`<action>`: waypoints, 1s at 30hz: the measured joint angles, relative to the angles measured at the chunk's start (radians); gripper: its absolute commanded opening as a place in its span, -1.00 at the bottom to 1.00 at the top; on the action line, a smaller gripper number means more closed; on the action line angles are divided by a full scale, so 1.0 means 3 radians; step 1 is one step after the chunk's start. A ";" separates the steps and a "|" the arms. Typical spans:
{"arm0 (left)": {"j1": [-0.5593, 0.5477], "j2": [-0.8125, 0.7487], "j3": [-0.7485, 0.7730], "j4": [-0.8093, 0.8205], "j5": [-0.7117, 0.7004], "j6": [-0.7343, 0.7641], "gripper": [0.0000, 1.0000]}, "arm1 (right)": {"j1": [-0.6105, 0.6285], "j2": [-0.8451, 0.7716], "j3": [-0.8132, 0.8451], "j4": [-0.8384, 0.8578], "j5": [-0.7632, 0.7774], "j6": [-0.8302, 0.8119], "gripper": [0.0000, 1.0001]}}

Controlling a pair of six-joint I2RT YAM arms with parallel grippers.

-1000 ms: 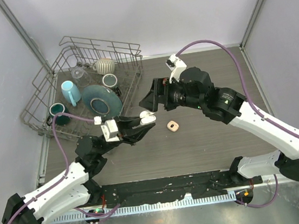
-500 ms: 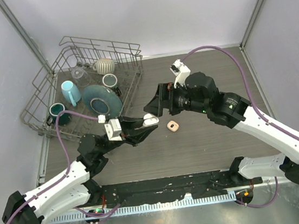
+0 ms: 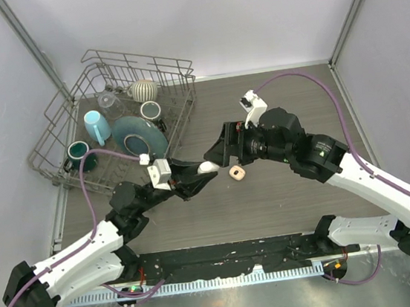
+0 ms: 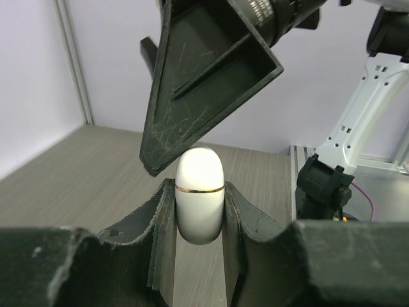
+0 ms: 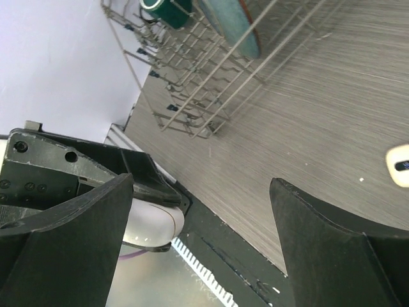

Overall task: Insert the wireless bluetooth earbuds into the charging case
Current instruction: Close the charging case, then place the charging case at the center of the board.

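Note:
My left gripper [image 3: 204, 171] [image 4: 199, 187] is shut on the charging case [image 3: 208, 166] [image 4: 199, 192], a white oval shell with a thin gold band, lid closed, held above the table. My right gripper [image 3: 215, 152] [image 5: 203, 184] is open, and one of its fingers [image 4: 204, 83] hangs just over the top of the case. In the right wrist view the case [image 5: 153, 227] sits beside the left finger, not between the pair. A small cream piece with dark marks [image 3: 237, 172] [image 5: 399, 165], possibly an earbud, lies on the table to the right of the case.
A wire dish rack [image 3: 59, 126] [image 5: 211, 77] stands at the back left, holding a teal plate [image 3: 139, 135], a blue cup [image 3: 97, 125], a teal mug [image 3: 79, 150] and a striped bowl [image 3: 145, 90]. The arm bases line the near edge.
My right gripper has come down and nearer, closing in on the case from above. The left gripper, still holding the case, has hardly moved.

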 measured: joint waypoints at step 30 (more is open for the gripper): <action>0.0003 0.1626 0.0966 -0.2492 -0.0684 -0.1282 -0.99 | 0.0005 -0.1266 -0.0701 -0.0956 0.2430 0.1277 0.93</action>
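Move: The charging case sits in the left fingertips with its lid shut. From the open right gripper it lies about 5 cm back, 3 cm left and a touch lower, against that gripper's near finger. A second, cream case lies on the table some 11 cm ahead of the left hand, 10 cm to its right and 29 cm below. From the right hand the cream case is about 6 cm ahead and 7 cm right, 29 cm down. The right finger comes off the closed lid as the right hand swings some 17 cm to the right, turning about 45 degrees clockwise and staying wide open. Keeping its grip on the charging case, the left hand first reaches about 6 cm forward, drifting slightly right, then sinks about 20 cm towards the table beside the cream case, tipping its fingers from slightly upward to slanting down. ##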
